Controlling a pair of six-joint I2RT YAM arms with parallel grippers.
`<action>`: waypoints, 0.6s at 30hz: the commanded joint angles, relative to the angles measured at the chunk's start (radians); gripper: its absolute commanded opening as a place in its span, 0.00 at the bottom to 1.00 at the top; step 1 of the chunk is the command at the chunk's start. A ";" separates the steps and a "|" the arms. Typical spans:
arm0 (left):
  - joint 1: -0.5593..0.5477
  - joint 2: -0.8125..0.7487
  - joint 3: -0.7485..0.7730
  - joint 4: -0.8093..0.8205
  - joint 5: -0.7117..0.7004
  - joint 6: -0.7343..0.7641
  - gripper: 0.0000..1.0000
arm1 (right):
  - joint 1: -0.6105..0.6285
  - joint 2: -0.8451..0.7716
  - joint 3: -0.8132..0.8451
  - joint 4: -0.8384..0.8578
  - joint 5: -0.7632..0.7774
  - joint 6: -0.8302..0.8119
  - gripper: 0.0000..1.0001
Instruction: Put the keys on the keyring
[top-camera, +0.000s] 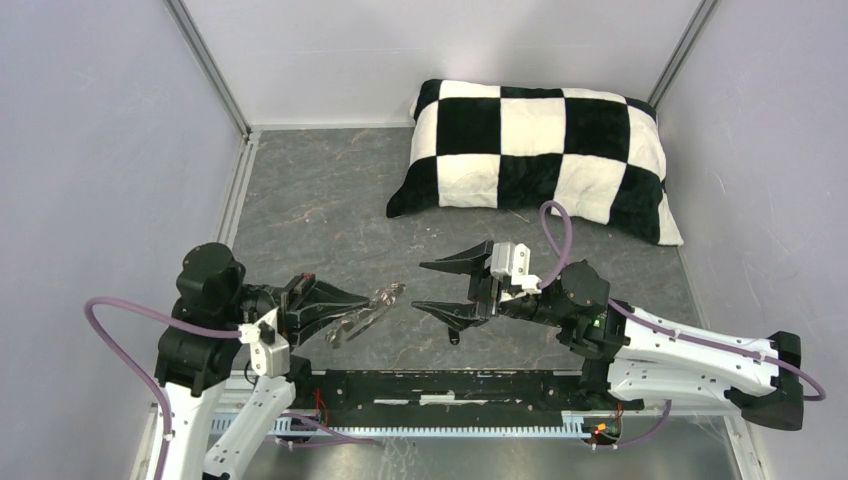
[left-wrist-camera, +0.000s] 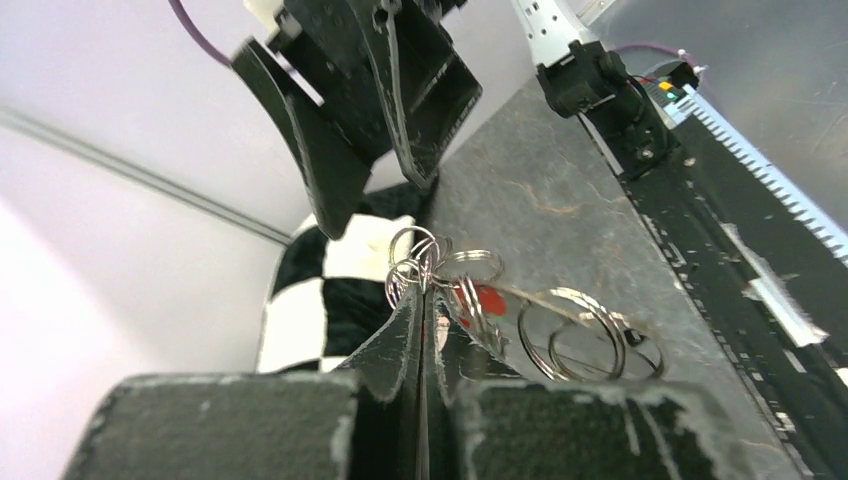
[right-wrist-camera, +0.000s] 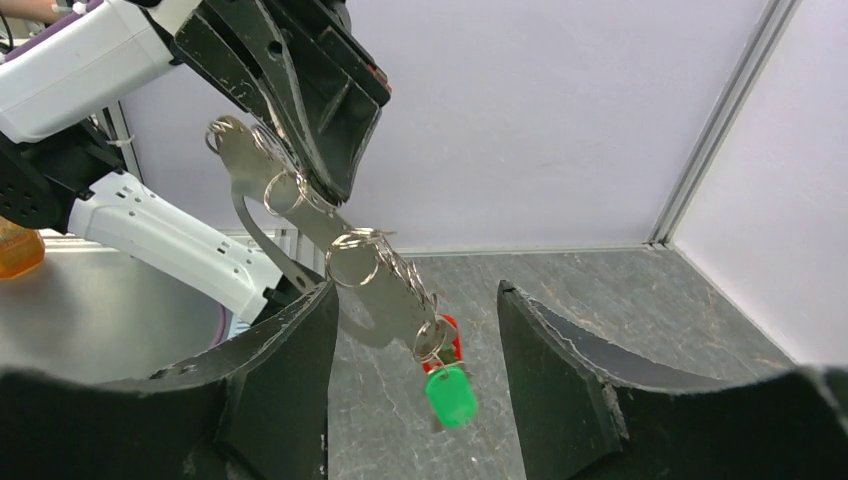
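My left gripper (top-camera: 366, 299) is shut on the keyring (top-camera: 375, 303), a flat grey fob held off the table and pointing right. In the right wrist view the keyring (right-wrist-camera: 300, 212) slants down from the left gripper (right-wrist-camera: 335, 185). Several wire rings hang along it, and a red-tagged key (right-wrist-camera: 452, 335) and a green-tagged key (right-wrist-camera: 450, 396) dangle from its low end. My right gripper (top-camera: 436, 286) stands open just right of the fob; its fingers (right-wrist-camera: 290, 390) flank the hanging keys without touching them. The left wrist view shows shut fingertips (left-wrist-camera: 408, 305), the rings (left-wrist-camera: 428, 258) and the red tag (left-wrist-camera: 490, 299).
A black-and-white checked pillow (top-camera: 535, 150) lies at the back right. A small black item (top-camera: 455, 340) lies on the grey table under the right gripper; what it is cannot be told. A black rail (top-camera: 450, 385) runs along the near edge. Walls enclose three sides.
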 joint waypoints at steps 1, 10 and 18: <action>0.000 0.027 0.066 0.125 0.104 0.084 0.02 | 0.004 -0.016 -0.001 0.102 0.015 0.016 0.66; 0.000 -0.002 0.057 0.257 0.164 0.073 0.02 | 0.004 -0.036 0.002 0.156 -0.020 0.063 0.65; 0.001 -0.027 0.034 0.369 0.194 0.046 0.02 | 0.004 -0.033 0.015 0.152 -0.065 0.050 0.65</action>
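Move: The left hand still pinches the small rings of the keyring's metal plate, whose middle lies about 3 cm below its pads and some 2 cm back, straight under them. The green key at the plate's end is about 2 cm ahead, 5 cm right and 6 cm below. From the empty, open right hand that green key lies roughly 5 cm left, 5 cm below and 1 cm back; the black fob is on the table some 36 cm below, 9 cm right and 6 cm ahead. Keeping its shut grip on the rings, the left hand lifts the keyring about 5 cm, fast at first and then slower, while easing back some 2.5 cm and rolling about its finger line by roughly 20 degrees so that its forward side comes up. The right hand, empty and wide open all along, rises alongside by about 3 cm beside the dangling keys, its fingertips tipping up slightly, and settles without closing on anything. ##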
